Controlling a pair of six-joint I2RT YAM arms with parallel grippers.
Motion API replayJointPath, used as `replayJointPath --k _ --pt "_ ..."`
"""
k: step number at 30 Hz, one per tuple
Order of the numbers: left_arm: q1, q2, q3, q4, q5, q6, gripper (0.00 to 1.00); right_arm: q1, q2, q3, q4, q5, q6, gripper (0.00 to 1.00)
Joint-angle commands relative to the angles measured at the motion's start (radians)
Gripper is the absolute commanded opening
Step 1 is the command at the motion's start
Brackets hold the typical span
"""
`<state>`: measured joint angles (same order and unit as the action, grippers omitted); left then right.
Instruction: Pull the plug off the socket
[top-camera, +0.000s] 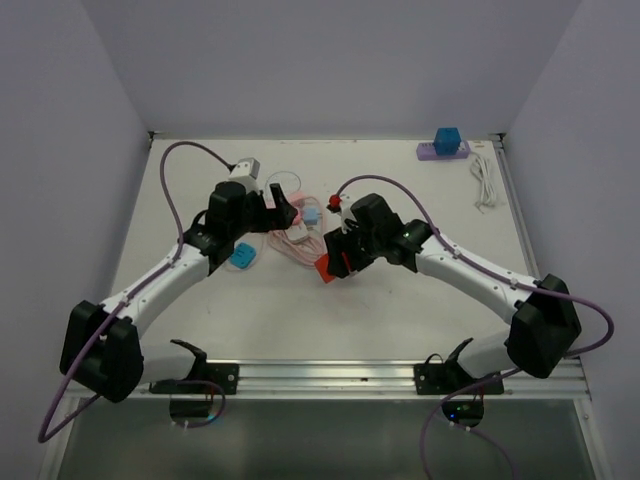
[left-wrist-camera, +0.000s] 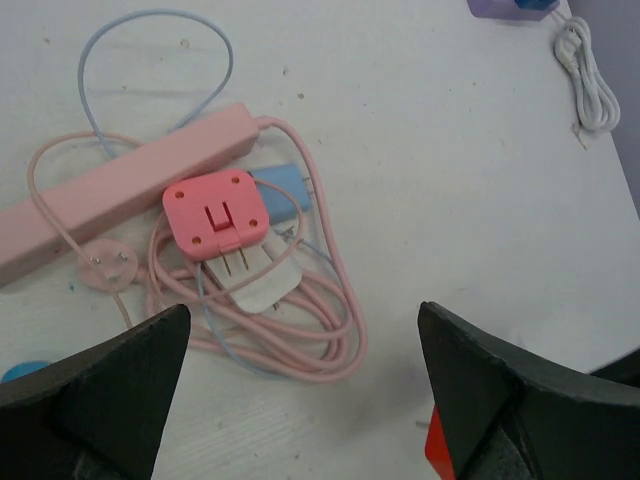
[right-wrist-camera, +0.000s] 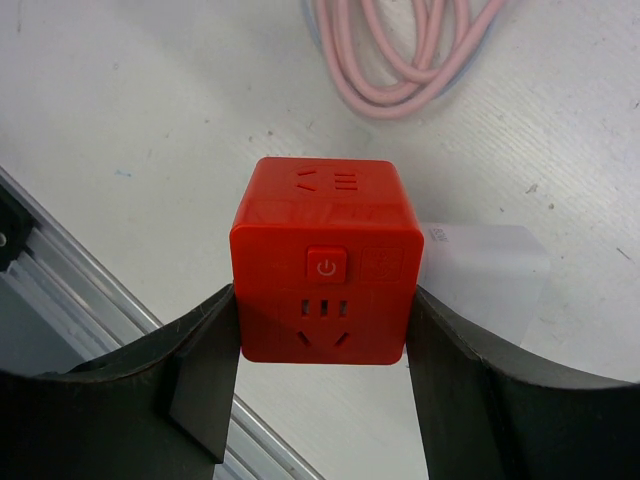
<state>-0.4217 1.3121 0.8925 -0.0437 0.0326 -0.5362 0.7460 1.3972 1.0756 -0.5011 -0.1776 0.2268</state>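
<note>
The socket is a red cube (right-wrist-camera: 322, 265) with a power button on its face. My right gripper (right-wrist-camera: 322, 300) is shut on its two sides and holds it above the table, near the middle (top-camera: 335, 265). A pink square plug (left-wrist-camera: 215, 212) lies apart from it, prongs up, on a coil of pink cable (left-wrist-camera: 330, 340). My left gripper (left-wrist-camera: 303, 320) hangs open just over that coil, with nothing between its fingers. A corner of the red socket (left-wrist-camera: 437, 450) shows beside the left gripper's right finger.
A pink power strip (left-wrist-camera: 120, 185) lies left of the plug, a thin blue cord (left-wrist-camera: 160, 20) looping behind it. A purple strip with a blue cube (top-camera: 443, 148) and a white cable bundle (top-camera: 484, 185) sit at the back right. A blue square plug (top-camera: 243, 256) lies under the left arm.
</note>
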Motion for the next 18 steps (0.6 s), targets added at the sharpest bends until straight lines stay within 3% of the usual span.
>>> replayJointPath --k 1,6,14,16,18 --pt "-0.005 -0.095 -0.104 -0.022 0.088 0.074 1.0 0.007 0.032 0.073 -0.011 0.061 0.029 0.0" --pt "-0.008 -0.269 -0.26 0.027 0.107 0.119 1.0 0.024 0.135 0.126 -0.105 0.147 0.039 0.0" --pt "-0.009 -0.43 -0.345 -0.016 0.085 0.177 1.0 0.058 0.227 0.121 -0.093 0.207 0.068 0.01" --pt "-0.009 -0.435 -0.348 -0.028 0.093 0.183 1.0 0.059 0.235 0.116 -0.082 0.208 0.071 0.07" --pt "-0.009 -0.445 -0.349 -0.038 0.104 0.183 1.0 0.059 0.238 0.11 -0.068 0.202 0.071 0.21"
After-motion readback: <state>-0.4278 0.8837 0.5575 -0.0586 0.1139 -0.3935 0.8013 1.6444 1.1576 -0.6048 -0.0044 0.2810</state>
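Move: Under the right hand, which still grips the red socket, the bare table it is being taken to lies about straight below, some 14 cm down. The near part of the pink cable coil stands around 9 cm ahead of that hand and 5 cm to its left; the white plug is roughly 15 cm ahead and 10 cm left, the pink plug about 19 cm ahead and 12 cm left. From the empty left hand the same table spot is some 12 cm back, 11 cm to the right and 17 cm down. Lowering the red socket almost straight down by about 7 cm, the right hand keeps its pinch and tips some 15 degrees so its fingers point more steeply at the table. Meanwhile the open, empty left hand draws back about 8.5 cm, away from the pink plug and coil, turning slightly clockwise and slowing to a stop. ##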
